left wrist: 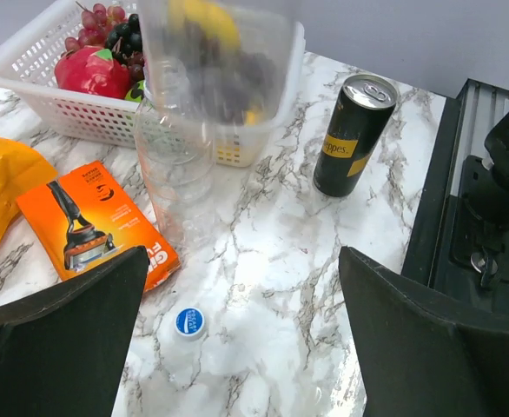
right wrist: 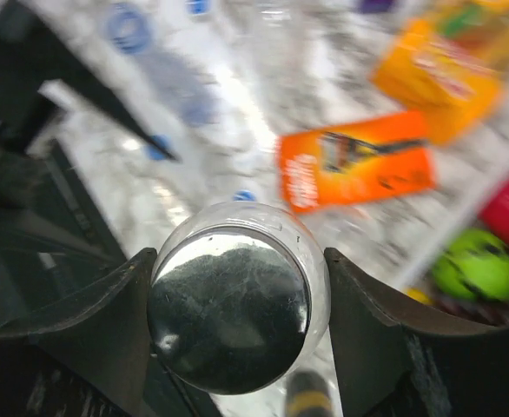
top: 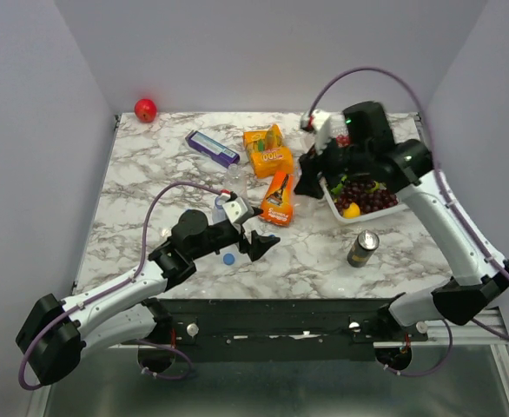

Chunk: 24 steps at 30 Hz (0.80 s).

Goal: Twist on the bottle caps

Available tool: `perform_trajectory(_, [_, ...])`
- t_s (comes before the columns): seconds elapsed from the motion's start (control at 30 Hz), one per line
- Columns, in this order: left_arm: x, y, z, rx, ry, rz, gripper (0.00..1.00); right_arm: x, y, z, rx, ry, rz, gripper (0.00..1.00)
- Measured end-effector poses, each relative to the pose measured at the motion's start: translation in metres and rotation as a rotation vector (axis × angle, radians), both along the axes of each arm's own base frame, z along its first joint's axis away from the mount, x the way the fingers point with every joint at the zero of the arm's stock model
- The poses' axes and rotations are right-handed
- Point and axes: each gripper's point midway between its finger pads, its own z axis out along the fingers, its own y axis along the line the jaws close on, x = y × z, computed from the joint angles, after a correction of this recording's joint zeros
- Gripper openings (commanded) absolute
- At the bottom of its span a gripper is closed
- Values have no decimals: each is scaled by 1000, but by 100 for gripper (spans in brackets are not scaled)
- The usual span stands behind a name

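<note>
My right gripper (right wrist: pixel 237 295) is shut on a clear bottle (right wrist: pixel 230 308), whose round base fills the gap between both fingers. From above, that gripper (top: pixel 309 178) hangs between the orange razor pack and the fruit basket. In the left wrist view a clear bottle (left wrist: pixel 175 165) stands before the basket, its upper part blurred. My left gripper (left wrist: pixel 241 334) is wide open and holds nothing, high over the marble near the front (top: pixel 256 243). One blue cap (left wrist: pixel 188 321) lies on the table just inside its left finger (top: pixel 228 258). Another clear bottle (top: pixel 221 208) is beside the left wrist.
A white basket (top: pixel 395 208) of grapes and fruit sits at the right. A dark drink can (top: pixel 363 248) stands in front of it. An orange razor pack (top: pixel 278 200), an orange box (top: pixel 267 149) and a purple box (top: pixel 211 148) lie mid-table. A red ball (top: pixel 145 109) is in the far left corner.
</note>
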Motion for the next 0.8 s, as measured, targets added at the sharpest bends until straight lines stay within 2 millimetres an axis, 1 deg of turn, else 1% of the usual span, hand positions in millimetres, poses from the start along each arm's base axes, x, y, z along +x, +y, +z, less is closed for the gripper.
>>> perform_trajectory(0.07, [0, 0, 0, 0, 4, 0, 99, 29, -46, 22, -19, -58, -138, 33])
perform_trajectory(0.13, [0, 0, -1, 0, 6, -1, 99, 54, -98, 40, -40, -116, -284, 34])
perform_trajectory(0.17, [0, 0, -1, 0, 7, -1, 99, 62, -126, 45, -58, -140, -359, 34])
perform_trajectory(0.2, [0, 0, -1, 0, 8, 0, 99, 65, -152, 45, -86, -153, -422, 34])
perform_trajectory(0.23, [0, 0, -1, -1, 8, 0, 99, 63, -179, 42, -117, -158, -487, 34])
perform_trajectory(0.27, [0, 0, -1, 0, 9, -1, 99, 58, -210, 35, -153, -154, -564, 34])
perform_trajectory(0.37, [0, -1, -2, 3, 11, -1, 99, 33, -264, 11, -228, -108, -693, 34])
perform_trajectory(0.4, [0, -1, -2, 5, 12, -1, 99, 24, -285, 2, -251, -90, -747, 34])
perform_trajectory(0.43, [1, -2, -2, 7, 12, -2, 99, 18, -298, -5, -268, -78, -779, 34])
perform_trajectory(0.5, [2, -3, -1, 10, 13, -3, 99, 6, -327, -25, -301, -43, -853, 35])
perform_trajectory(0.53, [2, -3, 1, 10, 12, -4, 99, 0, -339, -36, -313, -30, -884, 35])
perform_trajectory(0.57, [2, -3, 2, 9, 11, -5, 99, -7, -350, -54, -326, -1, -912, 35])
perform_trajectory(0.63, [3, -4, 4, 5, 9, -5, 99, -14, -357, -78, -333, 26, -925, 38])
perform_trajectory(0.67, [3, -4, 4, 5, 9, -3, 99, -16, -357, -94, -332, 23, -919, 38])
perform_trajectory(0.73, [4, -3, 3, 8, 12, 4, 99, -19, -352, -119, -322, 17, -898, 38])
perform_trajectory(0.8, [5, -2, 1, 19, 19, 12, 99, -21, -347, -137, -308, 2, -873, 38])
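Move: Out to the right, the bare spot of table for the capped jar in the right hand lies about 34 cm right, 2 cm back and 28 cm below that hand. The can stands roughly 16 cm right and 6 cm back. The fruit basket sits 22 cm ahead and 19 cm right, and the clear bottle 9 cm straight ahead. From the idle left hand, the spot is some 48 cm right and 5 cm ahead. Swinging the held jar fast to the right by about 35 cm, the right hand first arcs slightly forward and up, then comes back and sinks well below its starting height. It passes above and beyond the can towards the open table at the right edge, turning some 50 degrees clockwise so the fingers point forward and down, grip unchanged. ##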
